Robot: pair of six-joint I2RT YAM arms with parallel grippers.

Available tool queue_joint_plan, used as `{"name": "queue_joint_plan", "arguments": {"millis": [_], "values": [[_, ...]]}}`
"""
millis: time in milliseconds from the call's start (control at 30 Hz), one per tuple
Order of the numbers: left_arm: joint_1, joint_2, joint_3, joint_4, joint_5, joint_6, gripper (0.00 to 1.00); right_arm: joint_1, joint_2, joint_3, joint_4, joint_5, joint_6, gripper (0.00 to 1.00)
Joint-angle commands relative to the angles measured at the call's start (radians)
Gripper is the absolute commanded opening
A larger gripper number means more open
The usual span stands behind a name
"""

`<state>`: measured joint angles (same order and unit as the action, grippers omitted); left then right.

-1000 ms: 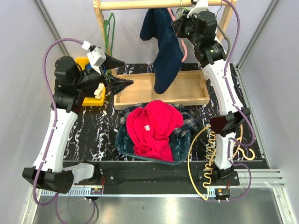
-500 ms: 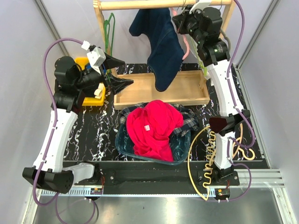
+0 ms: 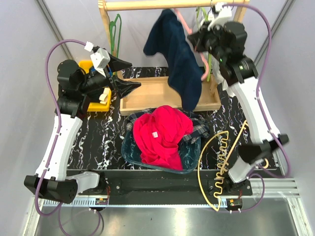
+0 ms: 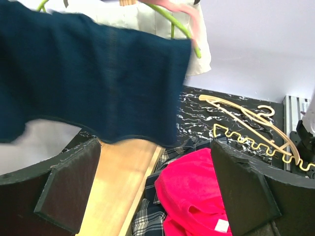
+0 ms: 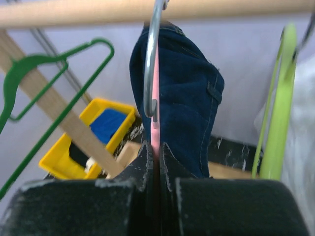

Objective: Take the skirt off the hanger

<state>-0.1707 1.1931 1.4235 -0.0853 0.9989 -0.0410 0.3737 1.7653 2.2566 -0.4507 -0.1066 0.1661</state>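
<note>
The dark navy skirt [image 3: 179,64] hangs draped on the pale pink hanger [image 3: 181,19] below the wooden rail [image 3: 147,5], with its hem over the right part of the wooden tray [image 3: 147,101]. My right gripper [image 3: 197,39] is shut on the pink hanger [image 5: 155,103] just under its metal hook [image 5: 149,64], and the skirt [image 5: 187,108] hangs right behind it. My left gripper [image 3: 125,73] stands open over the tray's left end, apart from the skirt [image 4: 98,83], with nothing between its fingers [image 4: 69,187].
A basket [image 3: 129,147] at the front holds a red T-shirt [image 3: 162,132] and a plaid shirt [image 3: 194,129]. A green wire hanger [image 3: 115,29] and a lime hanger [image 5: 278,123] hang on the rail. Behind the left arm is a yellow bin [image 3: 88,66]. Beige hangers [image 3: 256,157] lie at the right.
My right gripper has moved right and toward the front with the pink hanger, and the skirt has swung right with it. The left arm has not moved.
</note>
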Motion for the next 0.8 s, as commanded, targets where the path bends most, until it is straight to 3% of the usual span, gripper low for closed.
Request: {"name": "queue_joint_plan", "arguments": {"millis": [0,100,300,467,633,767], "values": [[0.005,-0.007,-0.006,0.081,0.014,-0.034,0.99,0.045,-0.256,-0.240,0.162,-0.024,0.046,0.00],[0.005,-0.001,-0.008,0.082,0.001,-0.034,0.99,0.082,-0.360,-0.380,0.159,-0.005,0.036,0.00],[0.010,0.031,-0.029,0.114,-0.051,0.058,0.99,0.108,-0.455,-0.329,0.018,-0.079,0.068,0.00],[0.049,0.079,-0.028,0.205,-0.103,0.044,0.99,0.106,-0.538,-0.316,-0.085,-0.113,0.127,0.00],[0.115,0.137,0.015,0.354,-0.122,-0.143,0.99,0.108,-0.578,-0.270,-0.175,-0.133,0.156,0.00],[0.125,0.232,0.069,0.490,-0.002,-0.354,0.99,0.107,-0.575,-0.244,-0.181,-0.151,0.171,0.00]]}}
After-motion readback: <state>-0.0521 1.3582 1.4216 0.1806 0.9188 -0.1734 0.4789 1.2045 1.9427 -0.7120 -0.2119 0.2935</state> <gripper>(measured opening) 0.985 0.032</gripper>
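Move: The right hand already holds the pink hanger with the navy skirt, clear of the rail, which runs about 8 cm ahead and 9 cm above. The basket with the red shirt lies some 21 cm back, 20 cm left and 46 cm below it; the lime hanger is about 8 cm ahead and 5 cm right. For the empty left hand, the skirt's middle is roughly 15 cm ahead, 21 cm right and slightly lower, the dark-green hanger about 21 cm ahead and 9 cm left. Keeping its pinch on the pink hanger, the right hand draws the skirt back quickly by about 21 cm, away from the rail to beside the basket high above it, dipping at first and then rising, turning slightly counter-clockwise. Partway through, the left hand starts forward some 9 cm and a little left, towards the dark-green hanger, fingers staying wide open and touching nothing. ##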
